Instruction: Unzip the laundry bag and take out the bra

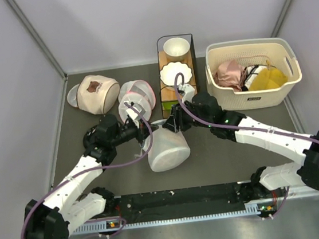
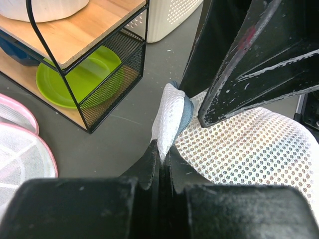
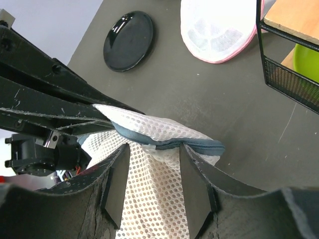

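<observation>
The laundry bag [image 1: 169, 150], a white mesh drum, lies on its side at mid table between both arms. My left gripper [image 1: 147, 130] is shut on a pinched fold of its mesh [image 2: 168, 119] near the grey-blue zipper. From the other side, my right gripper [image 3: 155, 148] stands open over the zipper line [image 3: 199, 145]. The grey-blue zipper seam [image 3: 156, 145] sits between its fingertips, and the pads do not touch it. In the left wrist view the right fingers [image 2: 239, 74] loom just above the bag [image 2: 249, 144]. The bra is hidden.
A beige mesh bag [image 1: 96, 93] and pink-trimmed mesh bags [image 1: 136, 96] lie at the back left. A wire-and-wood bowl rack [image 1: 176, 65] stands behind the grippers. A cream basket [image 1: 286, 90] of garments sits at the back right. A black disc [image 3: 128, 34] rests on the table.
</observation>
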Robot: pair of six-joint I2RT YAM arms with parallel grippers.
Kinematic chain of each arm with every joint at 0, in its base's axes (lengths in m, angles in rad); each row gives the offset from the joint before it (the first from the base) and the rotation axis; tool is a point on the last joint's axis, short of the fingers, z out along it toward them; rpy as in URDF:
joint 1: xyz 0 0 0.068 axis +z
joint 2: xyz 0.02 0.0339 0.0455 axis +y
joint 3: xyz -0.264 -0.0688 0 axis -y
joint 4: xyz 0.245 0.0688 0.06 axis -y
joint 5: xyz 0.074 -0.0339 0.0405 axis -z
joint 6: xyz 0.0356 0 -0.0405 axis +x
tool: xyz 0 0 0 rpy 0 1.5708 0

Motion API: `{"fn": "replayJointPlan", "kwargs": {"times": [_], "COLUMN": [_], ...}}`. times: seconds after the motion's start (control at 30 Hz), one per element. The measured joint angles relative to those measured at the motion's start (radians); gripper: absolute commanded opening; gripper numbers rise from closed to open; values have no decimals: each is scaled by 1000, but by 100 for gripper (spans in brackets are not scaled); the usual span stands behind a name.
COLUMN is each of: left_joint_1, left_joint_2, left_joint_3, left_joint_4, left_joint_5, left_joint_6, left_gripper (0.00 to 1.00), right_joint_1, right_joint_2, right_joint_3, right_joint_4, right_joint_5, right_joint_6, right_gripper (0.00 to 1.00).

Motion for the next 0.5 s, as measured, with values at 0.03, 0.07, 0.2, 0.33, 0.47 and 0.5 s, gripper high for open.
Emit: {"fn": "replayJointPlan", "kwargs": {"times": [0.03, 0.07, 0.2, 0.33, 0.47, 0.5], "left_joint_1": [0, 0, 0, -1, -2, -2], "left_joint_2": [0, 0, 0, 0, 0, 0], "left_joint_3": [0, 0, 1, 1, 1, 2], "left_joint_4": [0, -1, -5, -5, -5, -4], "left_joint_5": [0, -1, -3, -3, -3, -2], "left_joint_6": [0, 0, 1, 4, 4, 4], "left_gripper": [0, 0, 0, 0, 0, 0], "right_joint_1": [0, 0, 0, 0, 1, 1], "right_joint_2": [5, 12, 27, 27, 17, 10], "right_joint_3": [1, 1, 2, 2, 1, 0], "right_joint_4": [3, 6, 15, 20, 14, 12], "right_joint_5": [-3, -3, -4, -1, 13, 16], "right_joint_6": [1, 2, 7, 6, 5, 5], "right_gripper": [36, 33, 18, 0, 0, 0]}}
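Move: The laundry bag's zip pull lies almost between the open right fingertips, about 1 cm to their left and 1 cm below. From the left hand, which already pinches the end of the zip edge, it is some 5 cm to the right and about 1 cm ahead. From the right hand, the bag's body hangs about 9 cm back and 8 cm below, the metal rack stands 17 cm ahead and 6 cm right, and the pink-rimmed mesh bag lies 11 cm ahead and 12 cm left. Shut the right gripper from nearly half open onto the zip pull, pinching it between the fingertips; while closing, let the hand settle only about half a centimetre down and to the left, wrist unturned, then ease most of that back. Keep the left gripper still and closed on the zip's end as the anchor. ##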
